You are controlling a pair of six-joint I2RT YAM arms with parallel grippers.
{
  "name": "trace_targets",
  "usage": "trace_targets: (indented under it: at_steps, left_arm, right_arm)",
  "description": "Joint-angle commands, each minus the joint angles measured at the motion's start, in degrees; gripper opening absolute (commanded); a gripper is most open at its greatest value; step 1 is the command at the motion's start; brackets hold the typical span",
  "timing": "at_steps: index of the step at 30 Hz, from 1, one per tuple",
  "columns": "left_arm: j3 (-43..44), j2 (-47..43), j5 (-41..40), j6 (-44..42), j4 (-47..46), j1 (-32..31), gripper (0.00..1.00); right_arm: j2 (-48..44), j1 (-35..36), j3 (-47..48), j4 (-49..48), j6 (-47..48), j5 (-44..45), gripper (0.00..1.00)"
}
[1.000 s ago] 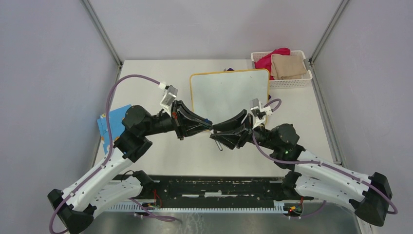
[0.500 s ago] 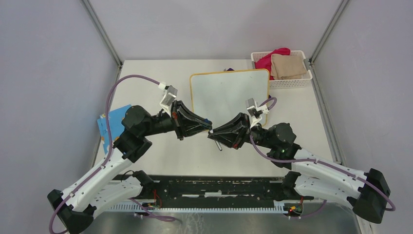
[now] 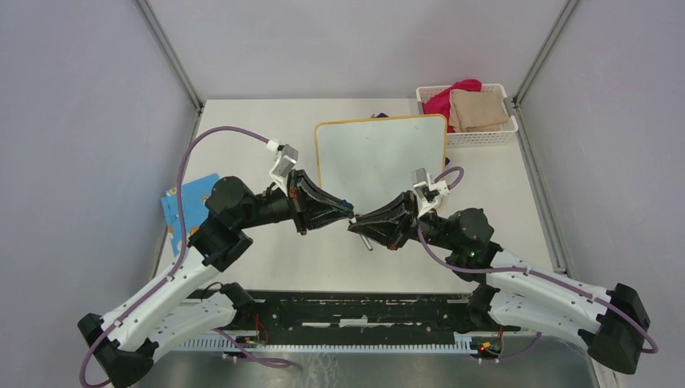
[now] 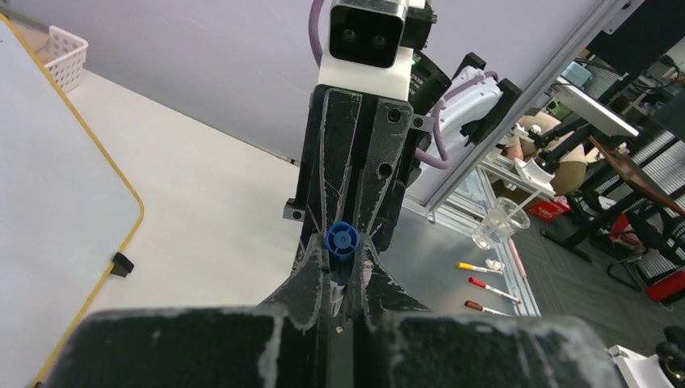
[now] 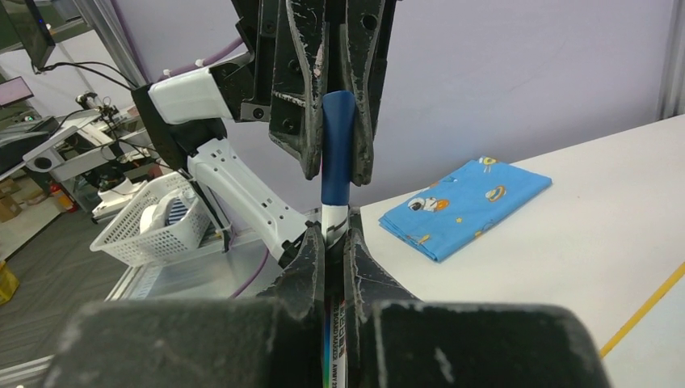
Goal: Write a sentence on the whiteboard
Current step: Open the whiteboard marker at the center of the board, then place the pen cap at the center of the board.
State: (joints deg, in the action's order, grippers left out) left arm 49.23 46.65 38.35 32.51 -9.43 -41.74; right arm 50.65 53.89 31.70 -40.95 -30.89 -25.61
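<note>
The whiteboard (image 3: 380, 158), white with a thin yellow frame, lies at the back middle of the table, and no sentence shows on its face. Just in front of its near edge my two grippers meet tip to tip above the table. My left gripper (image 3: 346, 215) (image 4: 342, 255) is shut on the marker's blue cap (image 4: 342, 240) (image 5: 338, 145). My right gripper (image 3: 361, 223) (image 5: 332, 234) is shut on the marker's white printed barrel (image 5: 333, 217). The barrel's tail pokes out below the right fingers (image 3: 367, 242).
A white basket (image 3: 503, 133) holding red and beige cloths stands at the back right corner. A blue patterned cloth (image 3: 190, 202) (image 5: 464, 206) lies at the table's left edge. A small dark object (image 3: 380, 115) sits behind the board.
My right gripper's jaws have closed onto the marker barrel. Both grippers stay tip to tip, with only a slight shift of the arms.
</note>
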Motion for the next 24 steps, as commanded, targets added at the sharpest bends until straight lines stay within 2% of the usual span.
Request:
trace_targets:
  at_steps: [1, 11, 14, 18, 21, 24]
  left_arm:
    - [3.0, -3.5, -5.6, -1.6, -3.9, 0.6, 0.02]
    - [2.7, -3.9, -8.8, -2.8, -2.2, 0.6, 0.02]
    - [3.2, -4.4, -12.6, -4.7, 1.6, 0.6, 0.02]
    - [4.0, -6.1, -25.3, -8.8, 12.2, 0.6, 0.02]
    - [4.6, -6.3, -41.5, -10.3, 22.4, 0.6, 0.02]
    - [5.9, -2.5, -54.6, -10.2, 32.4, 0.7, 0.02]
  right_arm:
    - [-2.5, -0.2, -1.9, 0.8, 3.0, -0.2, 0.00]
    - [-4.4, -0.2, -2.8, 2.5, 3.7, 1.2, 0.00]
    - [-5.9, -0.2, -2.9, 5.2, 5.5, 3.3, 0.00]
    - [-9.4, -0.2, -1.9, 15.7, 11.2, 12.5, 0.00]
    - [-12.4, -0.2, -1.2, 25.0, 15.4, 23.2, 0.00]
    - [-13.5, -0.2, -0.7, 31.6, 18.3, 31.9, 0.00]
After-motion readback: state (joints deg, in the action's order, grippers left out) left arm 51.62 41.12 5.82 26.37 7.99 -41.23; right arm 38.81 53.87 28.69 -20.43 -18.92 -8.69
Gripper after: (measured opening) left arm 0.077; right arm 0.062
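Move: The marker stands nearly upright between the hands: its barrel's middle is about 5 cm below the left hand, 2 cm to its right and 1 cm back. From the right hand, the cap is some 4 cm above, 1 cm ahead and 1 cm left. Also from the right hand, the whiteboard's middle is about 28 cm ahead, 9 cm right and 33 cm down; its black clip is 12 cm ahead, 2 cm right. The marker's cap, still pinched in the left fingers, is pulled up about 2.5 cm while the right hand draws the gripped barrel down as much. Then they part: the left swings forward and left, sinking again and turning some 30 degrees counter-clockwise; the right goes forward, right and down towards the whiteboard, turning clockwise, its fingers dipping. Both grips stay shut. ##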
